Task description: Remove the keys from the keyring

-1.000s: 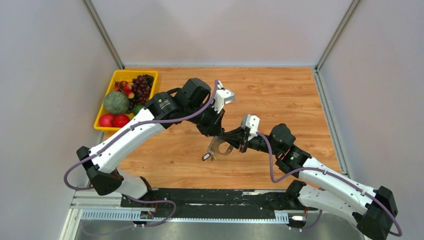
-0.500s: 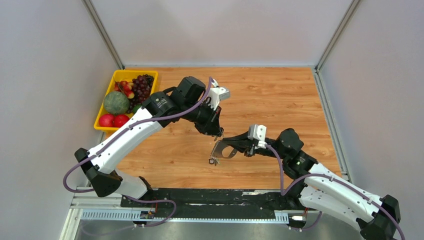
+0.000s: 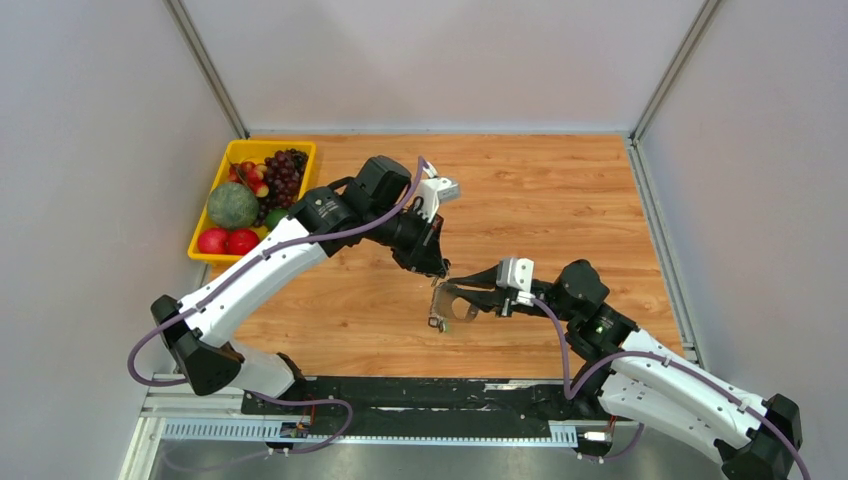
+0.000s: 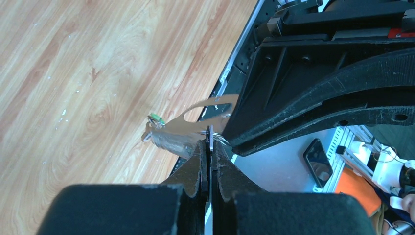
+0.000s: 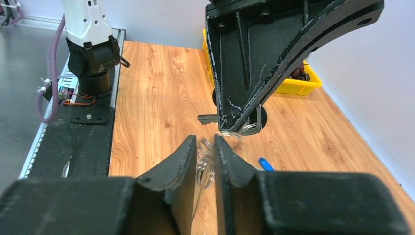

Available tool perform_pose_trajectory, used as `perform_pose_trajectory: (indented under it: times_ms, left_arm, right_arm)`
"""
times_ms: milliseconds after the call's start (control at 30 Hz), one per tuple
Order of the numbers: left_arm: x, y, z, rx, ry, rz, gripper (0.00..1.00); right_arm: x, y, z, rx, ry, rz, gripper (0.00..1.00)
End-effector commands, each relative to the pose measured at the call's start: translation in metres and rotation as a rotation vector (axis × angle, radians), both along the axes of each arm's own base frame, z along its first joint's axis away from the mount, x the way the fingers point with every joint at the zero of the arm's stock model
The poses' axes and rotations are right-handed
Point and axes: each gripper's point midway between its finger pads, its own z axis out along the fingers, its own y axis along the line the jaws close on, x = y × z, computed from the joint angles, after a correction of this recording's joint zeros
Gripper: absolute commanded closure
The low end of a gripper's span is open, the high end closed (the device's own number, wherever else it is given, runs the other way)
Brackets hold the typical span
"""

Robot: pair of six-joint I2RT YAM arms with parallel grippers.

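The keyring [image 3: 456, 309], a grey oval loop, hangs above the table between both grippers, and the small keys [image 3: 437, 323] dangle from its left end. My left gripper [image 3: 441, 272] comes down from above. It is shut on a thin silver key [image 5: 208, 119], which shows edge-on between the tips in the left wrist view [image 4: 210, 143]. My right gripper [image 3: 448, 297] reaches in from the right, and its narrow jaws [image 5: 205, 143] are slightly open around the ring's wire coils. A green key head [image 4: 155, 117] hangs beside the keyring [image 4: 195, 119]. A blue key head [image 5: 265, 164] shows below.
A yellow tray [image 3: 262, 146] of fruit stands at the back left of the wooden table. White walls close in the left, back and right sides. The black mounting rail [image 3: 400, 395] and the arm bases run along the near edge.
The right arm has swung down and toward the near edge, and the keyring and keys went slightly right and lower with it. The left gripper has barely moved.
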Motion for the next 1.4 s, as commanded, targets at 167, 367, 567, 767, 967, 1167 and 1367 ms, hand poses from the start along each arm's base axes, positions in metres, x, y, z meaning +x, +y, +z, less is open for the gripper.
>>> perform_pose_trajectory:
  times_ms: [167,367,567,767,967,1167,1367]
  left_arm:
    - [0.0,0.006,0.044,-0.09,-0.089,0.006,1.0]
    - [-0.001,0.008,0.043,-0.086,-0.087,0.01,1.0]
    - [-0.002,0.006,0.044,-0.096,-0.081,0.002,1.0]
    - [-0.006,0.006,0.046,-0.106,-0.073,-0.008,1.0]
    - [-0.01,0.006,0.049,-0.123,-0.062,-0.011,1.0]
    - [-0.012,0.005,0.049,-0.141,-0.058,-0.02,1.0]
    - [-0.012,0.004,0.047,-0.139,-0.056,-0.021,1.0]
  right_arm:
    - [-0.002,-0.001,0.01,0.024,0.0,-0.005,0.64]
    - [-0.002,0.002,0.019,0.036,0.012,0.003,0.64]
    - [0.005,0.005,0.023,0.034,0.024,-0.017,0.63]
    - [0.012,0.008,0.026,0.034,0.026,-0.036,0.62]
    - [0.022,0.009,0.029,0.046,0.048,-0.082,0.62]
    - [0.028,0.009,0.032,0.061,0.057,-0.113,0.6]
    - [0.029,0.009,0.035,0.075,0.055,-0.12,0.6]
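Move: About 3 cm ahead of the right hand, 2 cm to its left and 2 cm above are the small rings hanging at the left fingertips; the key pinched there has its blade level fore and aft with the right hand, 2 cm left and 3 cm up. The coil-edged grey plate hangs slantwise, its middle roughly 4 cm back, level sideways and 5 cm below; its green tag is about 7 cm back, 3 cm left, 7 cm down. From the left hand, the rings are just 1 cm back and 2 cm below. Letting go of the coil-edged plate, the right fingers spread to not quite half open and hold nearly still, then ease about 2.5 cm forward and slightly left towards the rings, still pointing left, straddling the coil. The left hand keeps its shut grip on the key and rises some 2.5 cm in two short lifts. ##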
